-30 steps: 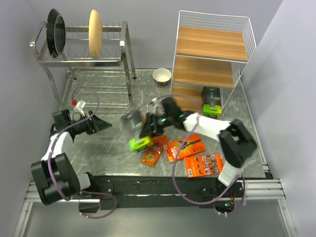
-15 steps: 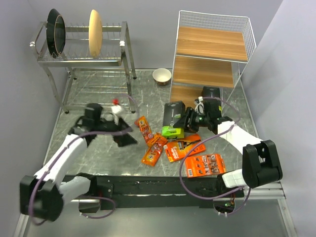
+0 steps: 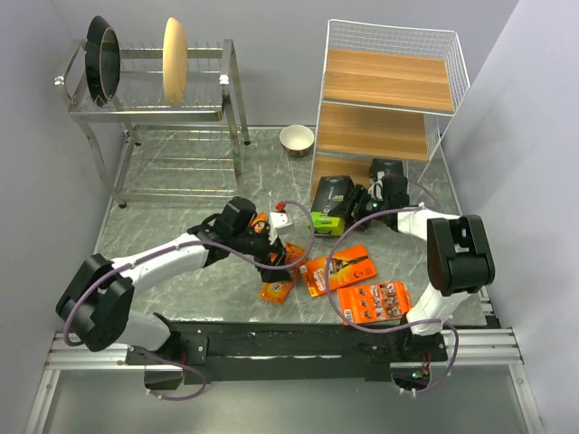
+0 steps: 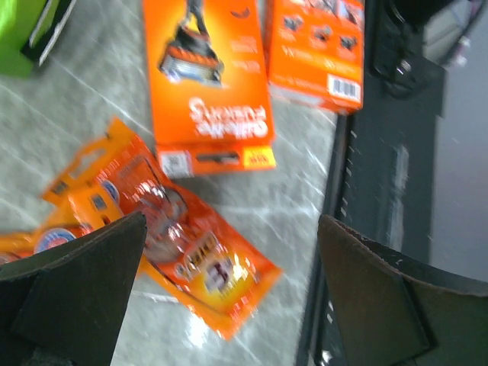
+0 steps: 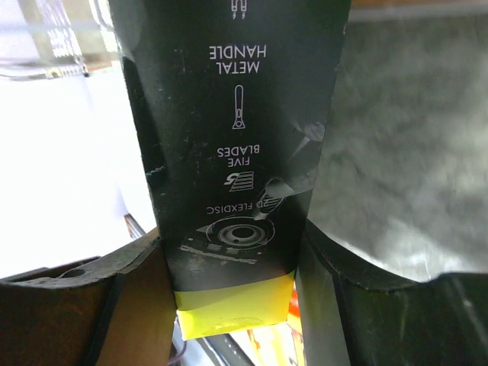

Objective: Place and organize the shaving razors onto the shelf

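Note:
My right gripper (image 3: 351, 206) is shut on a dark grey razor box with a lime-green end (image 3: 330, 202), held at the front of the shelf's (image 3: 387, 80) lowest board. In the right wrist view the box (image 5: 236, 137) fills the gap between the fingers (image 5: 130, 305). A second dark box (image 3: 387, 177) stands at the shelf's lower right. My left gripper (image 3: 274, 256) hangs open over two orange blister packs (image 3: 281, 280), (image 3: 261, 225). The nearer blister pack (image 4: 191, 252) lies between the spread fingers (image 4: 76, 297). Two flat orange cards (image 3: 339, 269), (image 3: 375, 303) lie to the right.
A steel dish rack (image 3: 154, 108) with plates stands at the back left. A small bowl (image 3: 297, 138) sits between the rack and the shelf. The black rail at the table's near edge (image 4: 381, 137) runs close beside my left gripper.
My left arm swung from the table's left side to the middle, over the blister packs, and its jaws spread wide. My right arm carried the dark box from the middle to the shelf's foot.

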Available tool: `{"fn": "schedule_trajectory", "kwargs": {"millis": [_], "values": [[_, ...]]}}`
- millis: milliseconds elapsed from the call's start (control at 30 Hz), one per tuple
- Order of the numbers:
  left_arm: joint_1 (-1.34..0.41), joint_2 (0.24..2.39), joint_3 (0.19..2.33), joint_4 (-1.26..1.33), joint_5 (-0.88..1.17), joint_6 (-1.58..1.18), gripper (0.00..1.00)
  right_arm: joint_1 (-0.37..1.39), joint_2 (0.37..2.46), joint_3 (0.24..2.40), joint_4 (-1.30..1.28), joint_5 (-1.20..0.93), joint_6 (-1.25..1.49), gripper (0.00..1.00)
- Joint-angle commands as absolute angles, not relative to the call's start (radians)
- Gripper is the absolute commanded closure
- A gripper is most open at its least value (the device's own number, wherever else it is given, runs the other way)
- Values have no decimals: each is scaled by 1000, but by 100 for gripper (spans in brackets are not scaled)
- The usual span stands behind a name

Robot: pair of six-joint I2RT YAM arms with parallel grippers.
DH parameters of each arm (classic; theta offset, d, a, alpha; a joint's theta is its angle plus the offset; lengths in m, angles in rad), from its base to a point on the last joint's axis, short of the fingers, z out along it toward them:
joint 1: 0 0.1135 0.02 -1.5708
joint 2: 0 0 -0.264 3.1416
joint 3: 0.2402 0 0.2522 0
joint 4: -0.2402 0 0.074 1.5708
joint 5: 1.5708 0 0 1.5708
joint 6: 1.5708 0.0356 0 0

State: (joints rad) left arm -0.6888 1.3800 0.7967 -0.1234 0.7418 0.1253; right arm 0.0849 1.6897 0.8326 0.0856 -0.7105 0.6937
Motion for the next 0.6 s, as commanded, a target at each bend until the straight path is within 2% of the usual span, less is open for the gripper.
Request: {"fn": "schedule_trajectory", "kwargs": {"millis": [0, 100, 133, 200, 233, 333, 367, 433, 567], "values": [[-745, 1376, 835, 70, 612, 72, 0, 84, 1712, 919, 250, -741, 722, 66], [-775, 1420, 853, 150, 548, 43, 1, 84, 1747, 977, 223, -704, 686, 58], [-781, 1446, 860, 175, 535, 37, 0, 84, 1753, 1014, 207, -698, 678, 48], [-782, 1491, 871, 225, 544, 44, 2, 84, 1767, 1054, 132, -661, 618, 34], [-784, 1503, 890, 233, 551, 54, 3, 83, 1769, 1086, 109, -657, 600, 20], [-785, 1540, 913, 256, 563, 64, 10, 84, 1761, 1110, 51, -638, 580, 9], [-785, 1543, 916, 259, 569, 74, 13, 84, 1746, 1112, 25, -629, 581, 1], [-785, 1557, 926, 265, 587, 75, 24, 84, 1723, 1091, 17, -603, 592, 0], [-787, 1574, 933, 287, 575, 54, 28, 86, 1623, 1033, -34, -519, 577, 0]]}}
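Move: The right hand holds the second razor box by its green end; its spot on the bottom shelf lies about 7 cm ahead, 4 cm left and roughly 1 cm lower. The first razor box sits on that shelf, 7 cm ahead and 11 cm right; the orange razor box lies 16 cm back and 2 cm left. From the empty left hand, the second razor box is some 15 cm ahead, 12 cm right and 6 cm lower, the orange razor box about level and 14 cm right, 9 cm down. The right hand carries the second razor box forward about 5 cm, sliding it deeper onto the bottom shelf beside the first one and rising slightly, then spreads its fingers fully, lets go of the green end and eases barely back. Meanwhile the left hand, wide open at first, travels some 6 cm right and 5 cm forward above the orange packets towards the second box's green end, tipping its fingers up about 10 degrees and closing them by roughly a quarter, holding nothing. ##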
